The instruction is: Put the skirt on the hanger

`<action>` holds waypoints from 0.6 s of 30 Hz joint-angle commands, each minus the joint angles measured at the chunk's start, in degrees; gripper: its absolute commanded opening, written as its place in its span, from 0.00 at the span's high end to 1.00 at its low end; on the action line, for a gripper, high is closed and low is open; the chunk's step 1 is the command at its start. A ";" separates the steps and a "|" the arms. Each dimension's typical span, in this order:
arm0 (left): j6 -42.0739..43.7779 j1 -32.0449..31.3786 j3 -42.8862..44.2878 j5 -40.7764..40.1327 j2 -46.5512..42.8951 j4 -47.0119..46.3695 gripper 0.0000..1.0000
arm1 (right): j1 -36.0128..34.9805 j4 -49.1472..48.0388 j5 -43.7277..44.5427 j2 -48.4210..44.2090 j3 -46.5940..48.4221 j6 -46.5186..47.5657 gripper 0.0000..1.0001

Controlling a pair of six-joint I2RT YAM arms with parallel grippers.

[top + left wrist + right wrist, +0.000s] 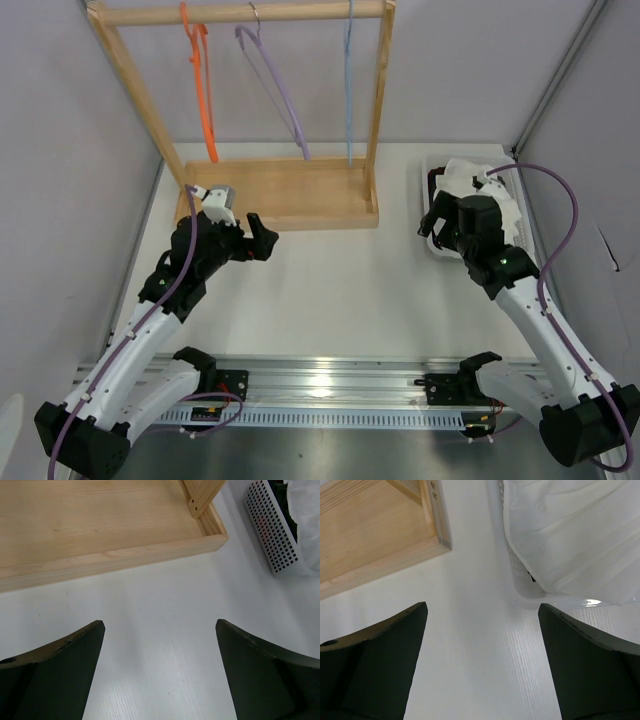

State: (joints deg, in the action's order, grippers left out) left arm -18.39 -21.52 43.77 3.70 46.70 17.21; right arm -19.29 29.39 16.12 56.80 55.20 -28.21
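Note:
The white skirt (470, 182) lies bunched in a white perforated basket (428, 180) at the right of the table; it also shows in the right wrist view (570, 535), draped over the basket's edge. The orange hanger (203, 95) hangs from the wooden rack's top bar at the left. My right gripper (432, 222) is open and empty, just in front of the basket's near left corner, over bare table (480, 645). My left gripper (262, 238) is open and empty over the table (160, 650), just in front of the rack's base.
A wooden rack (290, 195) with a tray base stands at the back. A lilac hanger (275, 90) and a pale blue hanger (348, 80) hang beside the orange one. The basket (272, 530) shows dark cloth inside. Grey walls close in both sides.

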 commanded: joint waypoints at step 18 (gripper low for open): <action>-0.50 -0.28 0.88 3.50 0.41 -1.04 0.01 | 29.65 7.00 -13.05 13.86 12.12 -4.75 0.03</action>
State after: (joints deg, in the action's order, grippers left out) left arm -18.48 -21.52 43.77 5.28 47.13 17.28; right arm 6.72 34.28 5.96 68.90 64.45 -31.20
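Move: The white skirt lies heaped in the basket about 13 cm ahead of my right hand, 10 cm to its right and some 17 cm below. Close by, the dark garment at the basket's left side is about 15 cm ahead and 2 cm right, and the rack's near right corner about 7 cm ahead and 12 cm left. From my left hand the skirt is roughly 17 cm ahead and 48 cm right. I swing my right hand to the right, about 11 cm with some 4 cm forward, gathering speed as it goes from beside the basket's near left corner towards the skirt. It stays high until it starts to dip just over a centimetre late on. I turn the wrist about 20 degrees clockwise, tipping it down slightly, fingers wide open and nothing gripped. ##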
